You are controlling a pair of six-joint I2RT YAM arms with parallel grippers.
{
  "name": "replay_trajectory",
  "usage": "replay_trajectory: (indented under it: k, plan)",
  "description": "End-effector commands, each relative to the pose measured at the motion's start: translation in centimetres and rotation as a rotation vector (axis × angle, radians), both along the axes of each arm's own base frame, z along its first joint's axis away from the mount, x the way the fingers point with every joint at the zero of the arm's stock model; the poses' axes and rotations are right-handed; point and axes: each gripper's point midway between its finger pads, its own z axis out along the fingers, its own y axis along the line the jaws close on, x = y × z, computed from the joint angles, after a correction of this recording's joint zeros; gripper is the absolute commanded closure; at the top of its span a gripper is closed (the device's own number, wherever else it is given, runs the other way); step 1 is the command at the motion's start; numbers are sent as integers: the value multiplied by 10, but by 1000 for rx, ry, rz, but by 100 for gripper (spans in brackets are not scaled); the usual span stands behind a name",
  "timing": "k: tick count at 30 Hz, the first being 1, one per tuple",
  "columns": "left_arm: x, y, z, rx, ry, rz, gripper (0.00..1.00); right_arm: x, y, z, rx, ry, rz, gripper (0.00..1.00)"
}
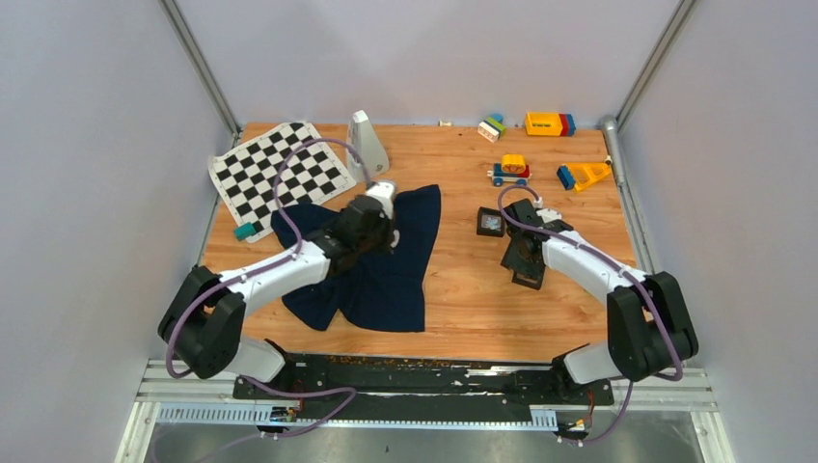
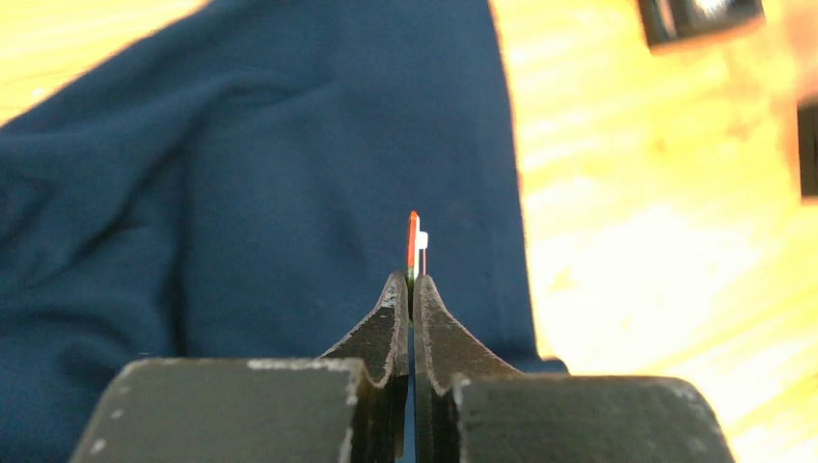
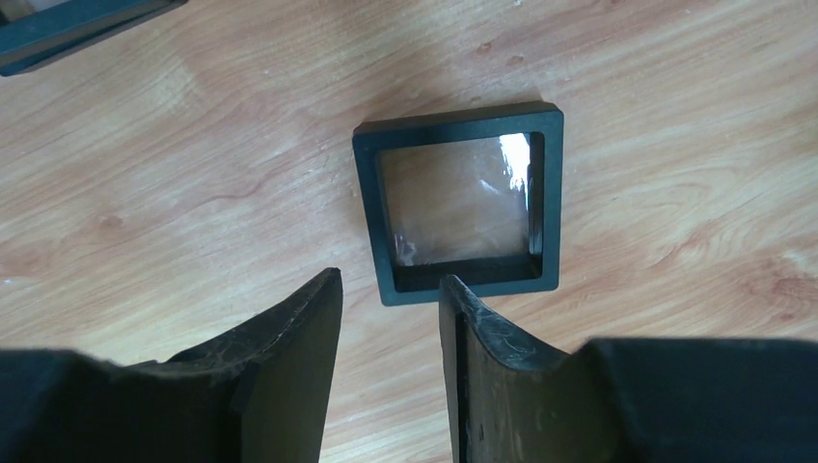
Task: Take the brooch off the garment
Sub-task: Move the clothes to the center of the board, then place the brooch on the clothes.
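Observation:
The dark navy garment (image 1: 386, 280) lies crumpled on the wooden table, left of centre. My left gripper (image 1: 379, 224) hovers over its upper part. In the left wrist view the left gripper (image 2: 412, 280) is shut on the brooch (image 2: 415, 241), a thin red and white piece seen edge-on that sticks out past the fingertips. The garment (image 2: 241, 193) fills the background behind it; whether the brooch still touches the cloth I cannot tell. My right gripper (image 3: 391, 280) stands open over bare wood with nothing between its fingers, just short of a black square frame box (image 3: 458, 203).
A second black box (image 1: 490, 223) sits left of the right arm. A chequered mat (image 1: 280, 169) and a grey cone-shaped object (image 1: 366, 145) stand at the back left. Toy blocks and a small cart (image 1: 509, 170) lie at the back right. A teal piece (image 1: 245, 231) lies by the garment's left edge.

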Motion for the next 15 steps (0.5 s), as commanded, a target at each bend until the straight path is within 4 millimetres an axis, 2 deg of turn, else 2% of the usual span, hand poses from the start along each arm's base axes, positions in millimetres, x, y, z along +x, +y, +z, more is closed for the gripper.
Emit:
replay_trajectory:
  k: [1,4,5,6,10,15]
  plan:
    - [-12,-5,13,318,-151,-89,100,18,0,0,-15,-28,25,60]
    - [-12,10,10,506,-178,-26,100,18,2,-7,-10,-5,37,67]
    - [-13,12,5,552,-173,-24,100,18,3,-8,-6,0,41,70]
    - [-14,12,8,592,-186,-14,100,18,5,-9,0,3,47,72]
    - [-20,-2,-2,670,-164,-60,100,20,7,-9,10,7,61,76]
    - [-25,-17,-34,698,-70,-119,98,21,14,-7,32,10,93,79]
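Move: From the right hand, the near black frame's middle lies about 2 cm ahead, 2 cm to the right and some 3 cm below, its left bar almost under the fingers. The far black frame is roughly 14 cm ahead and 5 cm left. From the left hand, the clothes' middle is about 5 cm left, 1 cm back and 10 cm below, and the near black frame some 26 cm right, 6 cm back and 9 cm below. Straddling the near black frame's left bar, the right hand sinks about 2 cm, then stays there while its fingers close to about half their starting gap; firm contact can't be seen. The left hand, still pinching the brooch clear above the clothes, goes back and slightly right, then down about 3 cm, rolling nearly 40 degrees, left side up, so its fingers swing from rightward to straight ahead and down. ##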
